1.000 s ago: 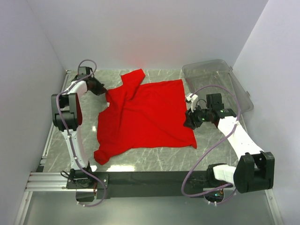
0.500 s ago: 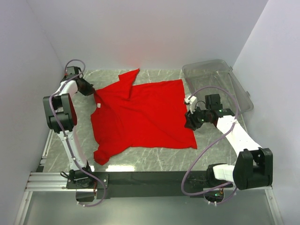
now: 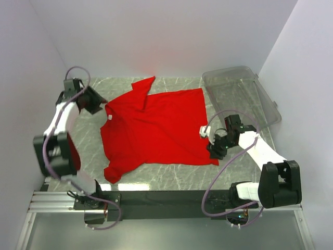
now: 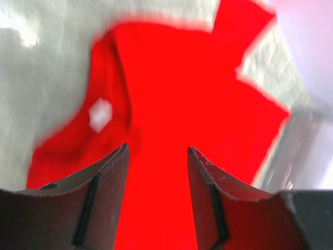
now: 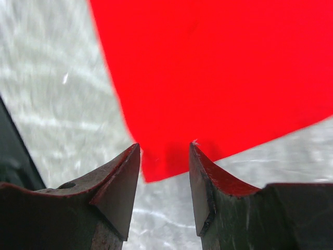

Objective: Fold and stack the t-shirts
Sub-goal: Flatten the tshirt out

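Note:
One red t-shirt [image 3: 156, 130] lies spread on the marble table, its far sleeve folded up towards the back wall. My left gripper [image 3: 100, 105] hangs open just beyond the shirt's left shoulder and holds nothing. In the left wrist view its gripper [image 4: 157, 150] has parted fingers above the t-shirt [image 4: 182, 94], whose white neck label [image 4: 100, 114] shows. My right gripper [image 3: 214, 152] is open over the shirt's near right corner. The right wrist view shows that gripper [image 5: 164, 146] with the t-shirt [image 5: 218, 67] corner lying between the fingertips, not pinched.
A clear plastic bin [image 3: 239, 88] stands at the back right, close to the shirt's far right corner, and shows in the left wrist view as the bin [image 4: 304, 151]. Walls close in the table on the left, back and right. A black rail [image 3: 166, 198] runs along the near edge.
My left gripper pulled the shirt's shoulder leftwards, then opened, let it go and drew back to the left. The right gripper moved nearer, down to the shirt's near right corner.

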Robot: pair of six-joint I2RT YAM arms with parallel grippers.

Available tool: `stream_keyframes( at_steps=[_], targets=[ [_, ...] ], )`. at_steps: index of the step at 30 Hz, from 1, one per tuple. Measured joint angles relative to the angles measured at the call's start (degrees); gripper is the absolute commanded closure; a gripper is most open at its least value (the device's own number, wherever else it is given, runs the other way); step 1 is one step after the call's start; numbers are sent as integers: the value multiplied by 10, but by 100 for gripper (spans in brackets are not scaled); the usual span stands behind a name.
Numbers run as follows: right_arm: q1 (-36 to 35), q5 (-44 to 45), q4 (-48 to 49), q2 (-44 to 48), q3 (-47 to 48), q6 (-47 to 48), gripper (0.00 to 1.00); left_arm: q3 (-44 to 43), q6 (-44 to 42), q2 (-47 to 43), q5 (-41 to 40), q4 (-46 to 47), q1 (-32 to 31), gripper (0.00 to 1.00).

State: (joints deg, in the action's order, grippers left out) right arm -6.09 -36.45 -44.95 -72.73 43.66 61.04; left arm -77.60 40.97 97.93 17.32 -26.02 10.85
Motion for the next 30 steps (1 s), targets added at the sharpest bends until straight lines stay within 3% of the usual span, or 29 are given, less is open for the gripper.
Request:
stream_keyframes(
  at_steps=[7,13,24,30],
  targets=[
    [0,50,-33,8,-62,84,51,276,41,-270,44,-37,-1,46],
    [-2,85,-21,13,-85,93,51,388,110,-414,33,-127,-1,46],
    [-12,106,28,7,-85,71,52,384,133,-394,-82,-283,-1,47],
    [-14,106,39,6,-94,59,52,386,125,-350,-92,-269,-1,48]
  ],
)
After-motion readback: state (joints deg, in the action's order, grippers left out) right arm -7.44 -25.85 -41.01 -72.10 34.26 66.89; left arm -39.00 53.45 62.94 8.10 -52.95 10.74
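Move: The t-shirt's bunched near-left corner lies some 33 cm back from the left hand, about 4 cm to its right and 15 cm below; the white collar tag is roughly 6 cm back and 3 cm right at that same depth. From the right hand, the shirt's near-right corner is about 3 cm back, 2 cm right and 6 cm down, with the clear bin's middle some 27 cm ahead, 12 cm right and 4 cm below. Left hand sweeps back about 27 cm towards the bunched corner, sinking and tipping down; right sinks 5 cm, open. ##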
